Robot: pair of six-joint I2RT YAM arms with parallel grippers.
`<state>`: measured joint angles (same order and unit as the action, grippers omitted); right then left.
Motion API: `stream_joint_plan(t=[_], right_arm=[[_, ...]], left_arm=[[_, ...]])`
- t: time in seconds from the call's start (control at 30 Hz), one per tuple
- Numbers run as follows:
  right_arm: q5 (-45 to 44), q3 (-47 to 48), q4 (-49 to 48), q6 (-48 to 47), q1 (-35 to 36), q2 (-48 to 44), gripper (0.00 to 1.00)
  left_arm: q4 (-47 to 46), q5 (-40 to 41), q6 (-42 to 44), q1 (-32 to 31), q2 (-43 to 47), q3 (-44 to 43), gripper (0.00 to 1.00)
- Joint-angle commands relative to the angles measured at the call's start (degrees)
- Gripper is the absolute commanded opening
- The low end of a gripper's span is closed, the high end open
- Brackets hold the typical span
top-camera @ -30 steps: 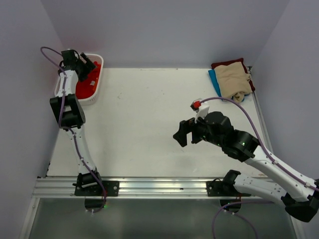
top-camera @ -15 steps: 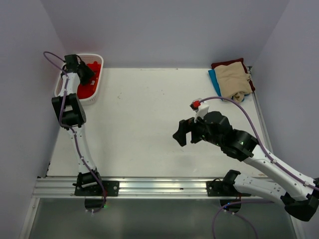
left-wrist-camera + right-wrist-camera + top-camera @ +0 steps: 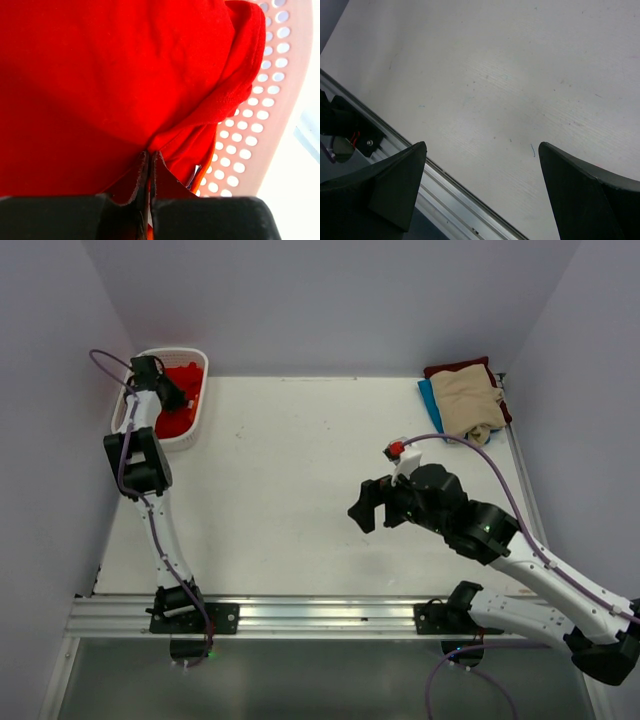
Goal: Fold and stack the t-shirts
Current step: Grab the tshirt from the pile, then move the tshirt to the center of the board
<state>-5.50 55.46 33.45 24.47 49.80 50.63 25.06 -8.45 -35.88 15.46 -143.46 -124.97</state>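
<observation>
A bright red t-shirt [image 3: 180, 400] lies bunched in the white basket [image 3: 190, 435] at the table's back left. My left gripper [image 3: 170, 395] reaches down into the basket, shut on a fold of that red t-shirt [image 3: 125, 75]; the pinch [image 3: 149, 155] shows in the left wrist view. A stack of folded t-shirts sits at the back right: a beige one [image 3: 468, 400] on top, blue [image 3: 430, 402] and maroon [image 3: 455, 368] edges beneath. My right gripper [image 3: 375, 508] hovers open over the bare table, right of centre, nothing between its fingers [image 3: 400, 175].
The basket's perforated wall [image 3: 260, 125] is right beside the pinched cloth. The aluminium rail [image 3: 330, 615] runs along the table's near edge, also seen below the right gripper [image 3: 445, 200]. Walls close in on the left, back and right.
The left gripper moved deeper into the basket and shut on the red t-shirt. The right arm has not moved.
</observation>
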Motion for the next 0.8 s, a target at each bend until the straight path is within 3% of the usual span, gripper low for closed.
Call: stream_joint_plan(t=[0.0, 0.27, 0.4, 0.6, 0.77], right_arm=[[-1.5, -0.3, 0.3, 0.6, 0.0, -1.1, 0.99], [-1.4, -1.1, -0.7, 0.3, 0.0, -0.2, 0.99], [-0.7, -1.3, -1.6, 0.1, 0.0, 0.6, 0.99], [-1.4, -1.9, -3.4, 0.5, 0.1, 1.3, 0.99], [-4.6, -3.6, -5.6, 2.0, 0.1, 0.4, 0.99]], left_arm=[[-5.2, -4.6, 0.7, -0.2, 4.7, 4.2, 0.00], [-18.0, -3.2, 0.5, -0.2, 21.9, 16.3, 0.00], [-20.2, -2.8, -0.8, -0.2, 30.8, 18.4, 0.00], [-18.6, -9.8, -2.1, -0.6, 38.7, 18.0, 0.00], [-15.4, -20.4, -3.2, -1.7, 43.9, 16.9, 0.00]])
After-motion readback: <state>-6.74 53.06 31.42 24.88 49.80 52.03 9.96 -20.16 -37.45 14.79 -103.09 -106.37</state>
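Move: The left fingers are already shut on a fold of the red t-shirt in the basket; the bulk of the shirt lies about 3 cm left of this hand, level fore and aft and some 2 cm below. The basket's middle is roughly 6 cm left, its right rim some 7 cm right and 8 cm up, and the open table middle about 44 cm right, 28 cm back and 6 cm down. From the right hand the shirt lies around 44 cm ahead, 57 cm left and 21 cm down. Keeping its pinch on the red t-shirt, the left hand starts slowly and then lifts fast, about 33 cm up out of the basket, drawing back some 8 cm and drifting a little less far to the right as it climbs. The wrist swings up by nearly 40 degrees on the way, so the downward-slanting fingers come round to about level, and they stay shut on the cloth throughout. ##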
